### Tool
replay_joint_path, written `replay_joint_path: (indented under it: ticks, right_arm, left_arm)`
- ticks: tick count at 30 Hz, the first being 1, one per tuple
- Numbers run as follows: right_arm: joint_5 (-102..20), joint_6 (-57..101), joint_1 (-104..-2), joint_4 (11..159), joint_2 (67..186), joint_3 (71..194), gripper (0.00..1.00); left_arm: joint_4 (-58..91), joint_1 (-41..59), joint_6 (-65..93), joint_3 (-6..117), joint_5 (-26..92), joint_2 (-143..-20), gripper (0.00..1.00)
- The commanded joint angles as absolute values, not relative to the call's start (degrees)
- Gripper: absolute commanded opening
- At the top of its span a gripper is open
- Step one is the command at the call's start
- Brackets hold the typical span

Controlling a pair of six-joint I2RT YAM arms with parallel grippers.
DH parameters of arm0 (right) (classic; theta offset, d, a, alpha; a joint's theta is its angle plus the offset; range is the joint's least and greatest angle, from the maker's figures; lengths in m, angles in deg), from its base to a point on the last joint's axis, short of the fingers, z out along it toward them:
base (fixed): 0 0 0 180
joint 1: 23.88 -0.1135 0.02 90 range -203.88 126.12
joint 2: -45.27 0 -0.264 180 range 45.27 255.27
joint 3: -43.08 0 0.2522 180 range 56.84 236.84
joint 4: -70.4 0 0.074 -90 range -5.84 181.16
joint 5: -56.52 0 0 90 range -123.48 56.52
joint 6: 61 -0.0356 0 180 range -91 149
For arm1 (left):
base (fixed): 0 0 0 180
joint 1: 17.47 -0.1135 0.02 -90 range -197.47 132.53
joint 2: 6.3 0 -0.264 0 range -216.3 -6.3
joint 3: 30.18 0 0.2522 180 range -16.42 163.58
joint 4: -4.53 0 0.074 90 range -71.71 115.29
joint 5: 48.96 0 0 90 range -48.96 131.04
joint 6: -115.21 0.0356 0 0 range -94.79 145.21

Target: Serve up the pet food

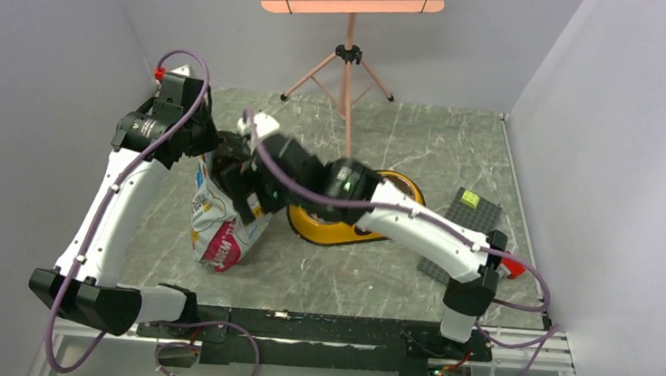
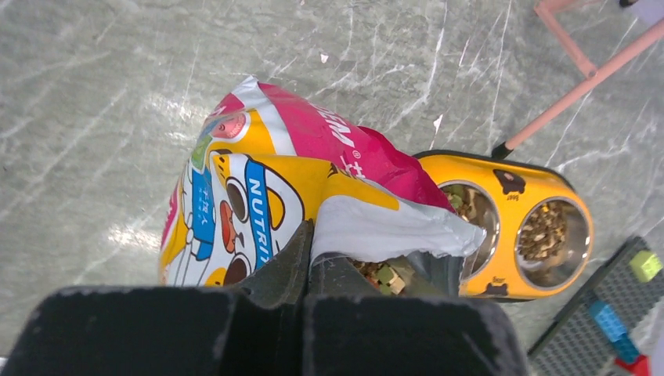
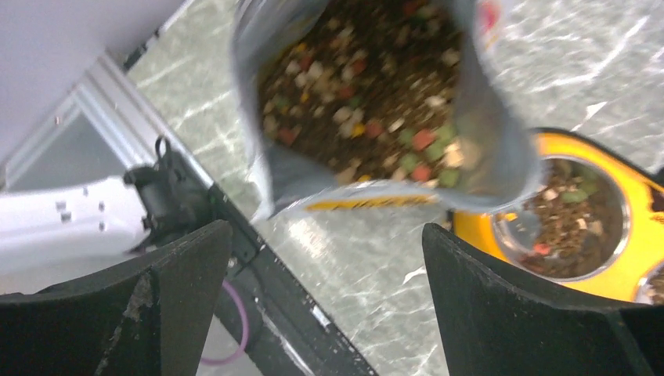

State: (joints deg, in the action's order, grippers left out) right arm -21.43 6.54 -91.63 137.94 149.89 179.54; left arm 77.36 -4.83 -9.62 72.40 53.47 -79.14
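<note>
The pet food bag [image 1: 221, 233] stands upright on the marble table, left of the yellow double-bowl feeder [image 1: 344, 230]. My left gripper [image 2: 309, 235] is shut on the bag's [image 2: 266, 180] open top edge, one finger inside and one outside. In the top view the left gripper [image 1: 212, 152] sits over the bag's top. Pet food [image 3: 368, 86] fills the open bag, brown kibble with coloured bits. My right gripper [image 3: 322, 229] is open and holds nothing, just off the bag's mouth on the feeder side [image 1: 246, 200]. Both steel bowls hold kibble [image 2: 544, 231].
A pink music stand [image 1: 348, 57] has its tripod feet on the back of the table. A grey baseplate [image 1: 472, 223] with a few coloured bricks lies right of the feeder. Grey walls close in on three sides. A black rail [image 1: 317, 328] runs along the near edge.
</note>
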Motion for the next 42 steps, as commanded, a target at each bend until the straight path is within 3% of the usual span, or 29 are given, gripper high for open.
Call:
replay_joint_path:
  ticks: [1, 7, 10, 13, 15, 16, 17, 18, 22, 24, 28, 31, 33, 36, 37, 42]
  right_arm:
    - [-14.8, 6.1, -97.6, 122.9, 143.0, 167.5, 0.93]
    - [-17.2, 2.4, -98.9, 120.6, 146.0, 164.9, 0.81]
    - [-11.9, 1.7, -99.5, 121.7, 149.5, 167.7, 0.80]
    - [-5.5, 1.5, -99.4, 122.7, 152.6, 170.1, 0.70]
    - [-2.5, 3.8, -98.7, 124.4, 154.9, 172.0, 0.47]
    - [-0.4, 5.4, -98.4, 125.2, 155.3, 172.8, 0.21]
    - [0.8, 7.8, -97.8, 124.9, 155.0, 172.2, 0.07]
    - [-0.2, 11.1, -96.6, 124.1, 154.3, 171.3, 0.00]
    - [-9.4, 27.5, -93.1, 114.8, 146.7, 163.0, 0.00]
    - [-12.7, 36.2, -91.7, 110.8, 143.2, 160.1, 0.00]
    - [-16.1, 47.2, -89.8, 108.1, 142.9, 160.9, 0.00]
    - [-19.0, 49.9, -88.4, 111.9, 146.5, 167.0, 0.00]
    - [-20.4, 51.3, -88.3, 113.8, 147.3, 168.5, 0.00]
    - [-23.8, 51.6, -88.2, 113.0, 144.8, 165.7, 0.00]
    - [-24.7, 51.1, -88.0, 112.8, 144.0, 165.0, 0.00]
    - [-28.5, 49.2, -86.5, 115.1, 142.1, 165.4, 0.00]
  left_arm:
    - [76.2, -6.4, -20.8, 76.8, 52.5, -73.4, 0.00]
    - [75.6, -8.0, -29.3, 73.9, 51.8, -69.0, 0.00]
    - [73.8, -8.5, -34.0, 71.6, 50.6, -67.0, 0.00]
    - [71.9, -8.5, -37.9, 68.9, 49.8, -65.6, 0.00]
    - [71.4, -8.7, -39.3, 67.7, 50.8, -64.7, 0.00]
    - [71.0, -8.7, -39.2, 67.1, 51.7, -64.1, 0.00]
    - [70.6, -8.8, -38.9, 66.8, 52.7, -63.6, 0.00]
    - [70.1, -9.0, -37.9, 66.6, 54.0, -63.1, 0.00]
    - [70.2, -9.3, -32.1, 67.1, 61.8, -61.9, 0.00]
    - [70.8, -9.6, -30.0, 66.7, 65.1, -61.5, 0.11]
    - [69.6, -10.3, -27.5, 65.2, 66.5, -60.1, 0.43]
    - [68.6, -10.4, -21.9, 67.4, 63.8, -61.0, 0.58]
    - [70.6, -10.4, -15.4, 70.8, 62.7, -63.0, 0.58]
    - [72.7, -10.5, -3.0, 73.7, 60.3, -65.7, 0.46]
    - [73.6, -10.6, -0.8, 74.2, 59.2, -66.5, 0.45]
    - [69.8, -10.7, 6.1, 72.2, 50.3, -69.1, 0.62]
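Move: The open right hand is about to take the near rim of the pet-food bag, roughly 5 cm to its left, 1 cm back and 6 cm below. The double bowl sits about 21 cm right, 11 cm ahead, 29 cm down; the stand's foot 19 cm right, 20 cm ahead, 32 cm down. The left hand already pinches the far-left rim; the bag's middle lies some 5 cm back, 2 cm right, 14 cm below. Right hand dips back, pinches the bag's rim, draws it forward; left twists, lets go, lifts about 8 cm. ##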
